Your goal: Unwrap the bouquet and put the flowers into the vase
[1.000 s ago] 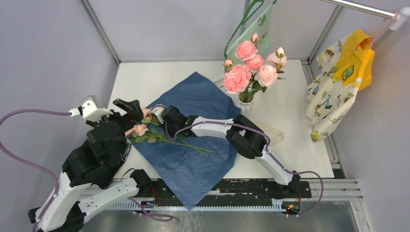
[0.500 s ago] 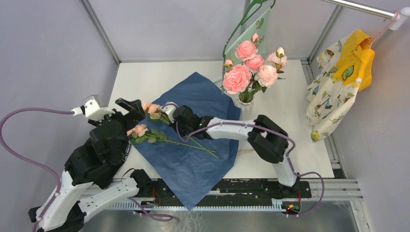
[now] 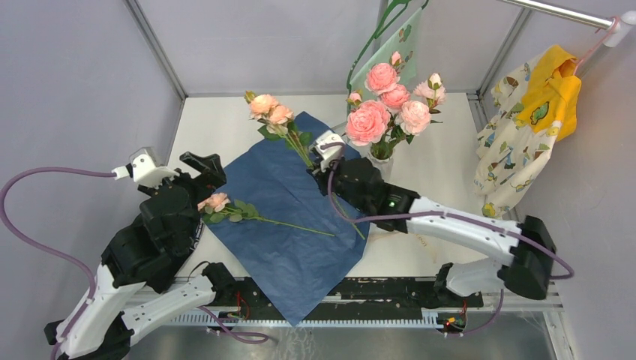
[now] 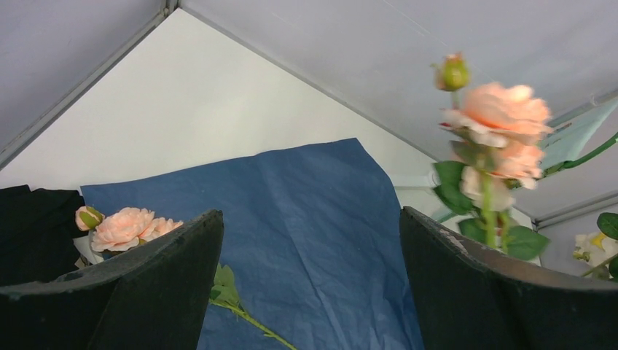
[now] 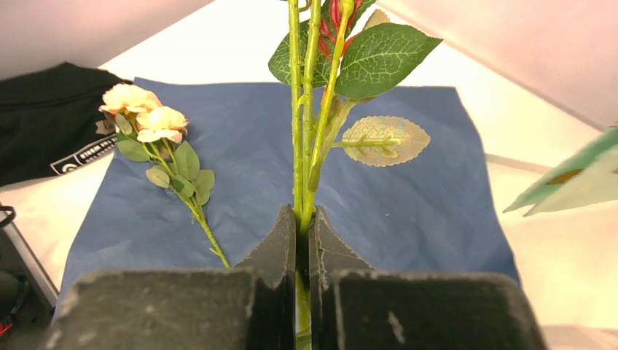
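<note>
The bouquet lies unwrapped, its navy paper point(image 3: 300, 210) spread flat on the table. My right gripper point(image 3: 319, 154) is shut on the green stems of a peach rose sprig point(image 3: 268, 109) and holds it above the paper's far corner. In the right wrist view the stems point(image 5: 300, 168) run up out of the shut right gripper point(image 5: 302, 222). One peach rose point(image 3: 217, 201) still lies on the paper's left side. My left gripper point(image 3: 202, 165) stands open beside it, holding nothing. The white vase point(image 3: 383, 160) holds several pink flowers point(image 3: 386, 101) and is mostly hidden by them.
A green patterned cloth on a hanger point(image 3: 390, 41) hangs behind the vase. A yellow and cream garment point(image 3: 529, 127) hangs at the right. Grey walls close in the left, back and right. The open left gripper point(image 4: 311, 215) looks across the paper point(image 4: 313, 189) at the raised sprig point(image 4: 503, 109).
My right gripper has shut on the rose sprig, lifted it off the paper and carried it back and right toward the vase. The left arm has stayed put.
</note>
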Robot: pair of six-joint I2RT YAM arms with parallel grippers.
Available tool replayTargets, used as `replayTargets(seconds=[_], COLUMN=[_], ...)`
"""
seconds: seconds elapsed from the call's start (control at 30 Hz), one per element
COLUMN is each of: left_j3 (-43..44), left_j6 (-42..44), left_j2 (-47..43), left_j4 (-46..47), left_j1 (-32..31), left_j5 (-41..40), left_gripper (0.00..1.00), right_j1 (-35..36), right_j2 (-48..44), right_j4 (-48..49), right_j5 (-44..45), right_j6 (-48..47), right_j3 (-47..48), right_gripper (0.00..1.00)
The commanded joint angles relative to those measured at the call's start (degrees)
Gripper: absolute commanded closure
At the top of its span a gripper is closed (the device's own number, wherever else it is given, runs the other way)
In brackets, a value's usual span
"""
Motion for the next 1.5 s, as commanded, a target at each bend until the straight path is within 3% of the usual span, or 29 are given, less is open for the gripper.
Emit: replayTargets(seconds=[0.0, 0.3, 0.5, 0.67, 1.1, 1.47], left_j3=[-0.27, -0.27, -0.36, -1.03, -1.94, -2.63], left_j6=[-0.63, -0.23, 0.16, 0.58, 0.88, 1.29], left_j2=[0.84, 3.45, 4.89, 5.14, 5.24, 5.56], left_j4=[3.58, 5.42, 6.56, 7.51, 7.86, 8.5], left_j1=[-0.11, -0.13, -0.1, -0.11, -0.11, -0.12], left_j5=[0.68, 1.95, 3.03, 3.18, 3.11, 2.95], left_gripper=[0.05, 0.05, 0.05, 0.05, 0.05, 0.05], right_j1=[0.04, 0.09, 0.09, 0.1, -0.29, -5.55], right_j2=[-11.02, -29.73, -38.39, -42.27, -29.3, -18.71], right_j4=[5.57, 10.42, 17.88, 31.31, 54.17, 60.46], right_j5=[0.53, -2.49, 4.55, 10.62, 15.56, 11.89], right_j6=[-2.94, -9.64, -16.9, -24.03, -41.55, -42.83], right_j3=[-3.97, -10.79, -15.92, -22.6, -18.39, -10.34], right_gripper=[1.0, 1.0, 1.0, 1.0, 1.0, 1.0])
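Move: Held in the right hand are the peach stems, bound for the vase, whose middle stands about 6 cm ahead, 17 cm to the right and 15 cm below. The pink roses in the vase spread about 8 cm ahead, 18 cm right and 9 cm above the right hand; the loose flower's middle lies roughly 15 cm left, 1 cm back and 26 cm below. From the left hand the vase is some 12 cm ahead, 42 cm right and 25 cm below. Keeping the peach stems pinched, the right hand climbs some 22 cm and sweeps about 18 cm right, to high above the vase's near side. It first swings back, then forward again, while the wrist tips the fingers and blooms up by nearly 50 degrees and turns clockwise. The open, empty left hand eases a few centimetres right and slightly forward. ##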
